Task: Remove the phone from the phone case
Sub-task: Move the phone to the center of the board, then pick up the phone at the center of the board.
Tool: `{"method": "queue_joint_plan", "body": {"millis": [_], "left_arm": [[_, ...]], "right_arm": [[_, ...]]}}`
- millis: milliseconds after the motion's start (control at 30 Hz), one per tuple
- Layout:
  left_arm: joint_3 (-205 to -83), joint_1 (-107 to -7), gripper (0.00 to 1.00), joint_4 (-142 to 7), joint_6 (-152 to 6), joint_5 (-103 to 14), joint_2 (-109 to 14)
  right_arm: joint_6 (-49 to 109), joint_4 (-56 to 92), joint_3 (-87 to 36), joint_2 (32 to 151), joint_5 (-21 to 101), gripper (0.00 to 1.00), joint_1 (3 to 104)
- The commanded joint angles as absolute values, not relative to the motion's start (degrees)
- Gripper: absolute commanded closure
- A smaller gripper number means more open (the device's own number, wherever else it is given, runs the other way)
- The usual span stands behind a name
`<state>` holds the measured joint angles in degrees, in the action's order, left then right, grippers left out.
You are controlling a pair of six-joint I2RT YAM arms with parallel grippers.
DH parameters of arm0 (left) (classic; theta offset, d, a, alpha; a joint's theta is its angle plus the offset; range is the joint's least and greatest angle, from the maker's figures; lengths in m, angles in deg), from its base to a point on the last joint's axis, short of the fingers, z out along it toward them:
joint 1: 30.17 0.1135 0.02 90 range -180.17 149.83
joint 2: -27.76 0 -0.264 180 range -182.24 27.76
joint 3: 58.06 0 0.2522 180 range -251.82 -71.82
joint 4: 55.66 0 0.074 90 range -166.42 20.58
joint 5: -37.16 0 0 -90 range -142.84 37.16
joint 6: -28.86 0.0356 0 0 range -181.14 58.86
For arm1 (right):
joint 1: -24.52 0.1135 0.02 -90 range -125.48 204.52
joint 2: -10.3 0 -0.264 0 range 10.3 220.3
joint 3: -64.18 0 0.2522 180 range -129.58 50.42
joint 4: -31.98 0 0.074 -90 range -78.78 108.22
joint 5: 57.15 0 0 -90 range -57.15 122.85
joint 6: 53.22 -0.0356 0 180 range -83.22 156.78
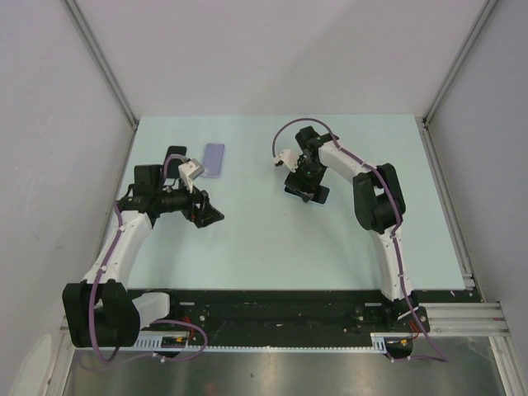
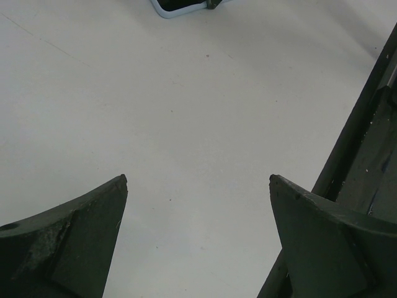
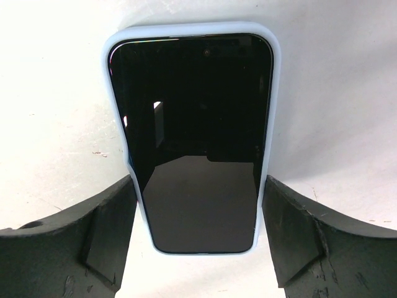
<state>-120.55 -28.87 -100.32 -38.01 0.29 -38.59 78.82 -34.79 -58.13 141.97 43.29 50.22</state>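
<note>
The phone (image 3: pixel 192 124), black screen up, lies flat on the table inside a pale blue case (image 3: pixel 276 93). My right gripper (image 3: pixel 198 180) straddles its near end, and both fingertips touch the long sides of the case. From above, that gripper (image 1: pixel 307 188) hides most of the phone (image 1: pixel 320 195). My left gripper (image 1: pixel 208 216) hovers well above bare table to the left with its jaws wide apart and nothing between them (image 2: pixel 198 180). A corner of the case (image 2: pixel 180 7) shows at the top edge of the left wrist view.
A pale lilac flat rectangle (image 1: pixel 214 159) lies on the table behind the left gripper. The black rail (image 2: pixel 366 136) of the table's near edge runs along the right of the left wrist view. Grey walls enclose the table on three sides.
</note>
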Motion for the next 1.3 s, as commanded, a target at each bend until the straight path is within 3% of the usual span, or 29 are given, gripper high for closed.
{"method": "queue_joint_plan", "body": {"millis": [0, 267, 667, 1267], "left_arm": [[-121.7, -28.4, 0.00, -99.7, -36.4, -0.2, -38.0], [-126.7, -28.6, 0.00, -99.6, -38.9, -2.8, -38.0], [-135.0, -28.9, 0.00, -98.3, -45.8, 6.7, -57.7], [-144.5, -39.7, 0.00, -95.9, -54.1, 4.6, -73.7]], "right_arm": [[79.2, -39.1, -57.3, 146.8, 45.0, 0.56, 51.3], [78.1, -35.6, -53.7, 142.8, 45.6, 0.62, 51.3], [73.1, -27.9, -47.1, 130.7, 47.2, 0.66, 51.6], [69.0, -14.7, -32.0, 115.4, 45.2, 0.69, 54.0]]}}
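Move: The phone in its blue case is already between the right fingers, its middle about 1 cm ahead and 1 cm left of the hand point and level with it; the board's centre is some 10 cm to that hand's left, about level fore and aft. From the left hand the cased phone is roughly 17 cm ahead, 27 cm right and 15 cm below; the empty case lies about 30 cm ahead and 5 cm left, a loose phone 13 cm farther left. The cased phone, still pinched by its long sides, is drawn back about 5 cm by the right hand, hardly rising, then lifted some 4 cm with a slight shift left, its left side tilting up. The open left hand goes forward with a small rise and dip back, then swings down and right towards the phone, tipping about 20 degrees downward, touching nothing. ##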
